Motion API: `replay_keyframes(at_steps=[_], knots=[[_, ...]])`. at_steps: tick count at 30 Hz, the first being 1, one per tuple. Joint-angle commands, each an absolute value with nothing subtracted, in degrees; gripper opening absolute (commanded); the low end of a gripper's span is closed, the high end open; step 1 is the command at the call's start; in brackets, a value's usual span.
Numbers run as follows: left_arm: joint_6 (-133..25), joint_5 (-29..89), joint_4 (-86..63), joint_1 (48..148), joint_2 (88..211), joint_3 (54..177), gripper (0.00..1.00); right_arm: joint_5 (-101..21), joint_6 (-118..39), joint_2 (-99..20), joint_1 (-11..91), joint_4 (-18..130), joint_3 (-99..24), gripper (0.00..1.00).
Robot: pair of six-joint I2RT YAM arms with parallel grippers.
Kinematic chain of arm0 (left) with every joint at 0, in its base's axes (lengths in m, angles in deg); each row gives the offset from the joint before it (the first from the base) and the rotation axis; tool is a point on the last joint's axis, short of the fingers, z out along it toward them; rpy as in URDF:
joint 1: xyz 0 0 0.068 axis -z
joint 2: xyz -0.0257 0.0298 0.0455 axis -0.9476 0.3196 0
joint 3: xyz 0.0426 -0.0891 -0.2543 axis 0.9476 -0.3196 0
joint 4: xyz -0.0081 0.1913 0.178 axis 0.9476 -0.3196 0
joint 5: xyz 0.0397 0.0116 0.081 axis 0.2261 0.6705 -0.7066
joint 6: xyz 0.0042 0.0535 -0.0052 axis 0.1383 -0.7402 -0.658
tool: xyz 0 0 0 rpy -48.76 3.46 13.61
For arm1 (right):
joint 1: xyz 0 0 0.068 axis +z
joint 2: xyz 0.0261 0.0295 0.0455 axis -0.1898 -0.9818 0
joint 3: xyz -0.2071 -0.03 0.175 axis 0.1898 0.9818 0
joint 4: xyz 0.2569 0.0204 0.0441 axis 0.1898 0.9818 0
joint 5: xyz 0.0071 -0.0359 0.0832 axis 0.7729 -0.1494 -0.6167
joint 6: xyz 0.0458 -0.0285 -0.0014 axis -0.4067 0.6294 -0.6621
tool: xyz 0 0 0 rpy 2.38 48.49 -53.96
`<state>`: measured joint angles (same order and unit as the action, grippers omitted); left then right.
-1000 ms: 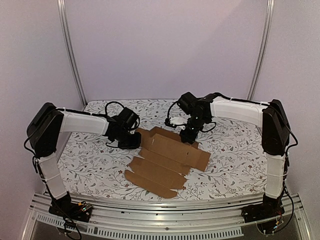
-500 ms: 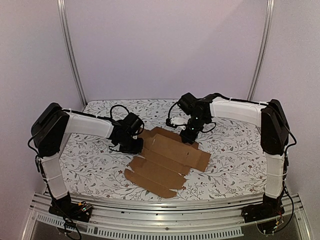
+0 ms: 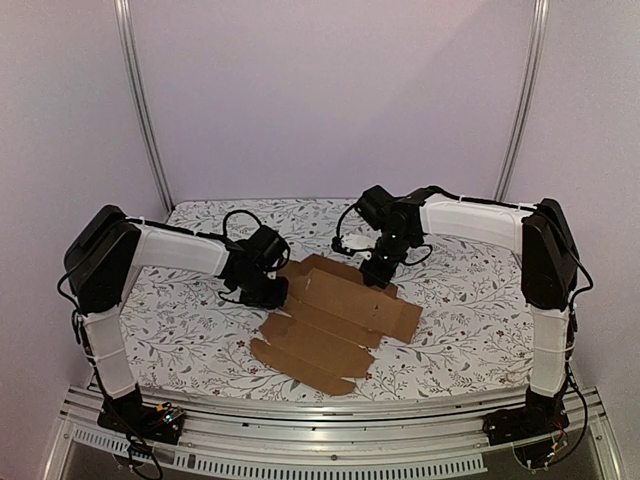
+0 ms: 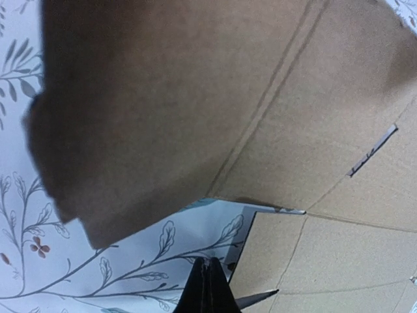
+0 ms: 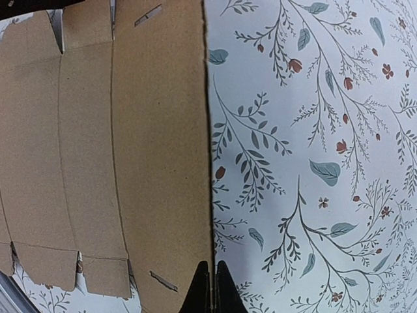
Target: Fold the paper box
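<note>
The paper box (image 3: 335,320) is a partly folded brown die-cut sheet lying on the floral cloth in mid-table. My left gripper (image 3: 268,292) is shut at the sheet's left edge. In the left wrist view its tips (image 4: 208,261) hang over bare cloth in a notch between a creased panel (image 4: 339,117) and a lower panel (image 4: 326,261). A darker, blurred flap (image 4: 143,98) looms close to that camera. My right gripper (image 3: 378,270) is shut at the sheet's far edge. Its tips (image 5: 212,264) sit right on the straight edge of the cardboard (image 5: 156,130), holding nothing.
The floral tablecloth (image 3: 460,310) covers the table to the walls. An aluminium rail (image 3: 330,405) runs along the near edge between the arm bases. Two metal posts (image 3: 140,110) (image 3: 522,100) stand at the back corners. Loose cables loop over both wrists.
My left arm has shifted and lowered slightly, its shut gripper still at the sheet's left edge. The right arm and the cardboard have stayed put.
</note>
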<state>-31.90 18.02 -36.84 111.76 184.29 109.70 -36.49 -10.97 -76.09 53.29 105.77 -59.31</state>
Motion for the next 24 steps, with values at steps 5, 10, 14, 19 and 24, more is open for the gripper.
replay_keyframes(at_steps=[5,10,14,19,24], knots=[[-33.5,24.8,-33.8,113.3,183.0,110.1,0.00,-37.1,-12.3,-76.1,53.1,104.9,-59.3,0.00],[-32.9,28.7,-32.3,113.9,182.8,110.5,0.00,-36.6,-12.8,-75.6,53.0,104.4,-58.7,0.00],[-32.8,29.2,-31.6,114.8,182.4,111.0,0.00,-36.3,-13.0,-75.5,53.1,104.2,-58.5,0.00],[-32.6,30.0,-31.2,116.0,182.2,111.7,0.00,-36.2,-13.3,-75.0,53.2,103.8,-58.1,0.00],[-32.2,30.8,-30.2,117.3,182.1,111.8,0.00,-36.0,-13.4,-74.7,53.1,103.6,-57.7,0.00]])
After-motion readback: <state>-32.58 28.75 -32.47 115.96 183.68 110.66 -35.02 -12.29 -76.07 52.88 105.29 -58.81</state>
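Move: The left hand's shut fingertips are at the outer edge of the small end flap on the strip beside the slotted panel; the flap's middle lies about 3 cm right and 1 cm back, practically level. The panel's large end flap stands some 5 cm ahead, 2 cm right and 3 cm higher. The right hand is at the raised far edge of the slotted panel, whose middle is about 3 cm back, 6 cm left and 4 cm below; the small flap is 17 cm left, 2 cm back and 8 cm below. Shut fingertips of the left hand push the small end flap up and inwards over its crease, going right about 6 cm with some 3 cm back, in along the strip, slowly at first and then faster. They climb about 2 cm and tilt towards the right by roughly 10 degrees, turning a little clockwise. The right hand stays at the slotted panel's raised edge, fingers shut, shifting only a centimetre or so. ##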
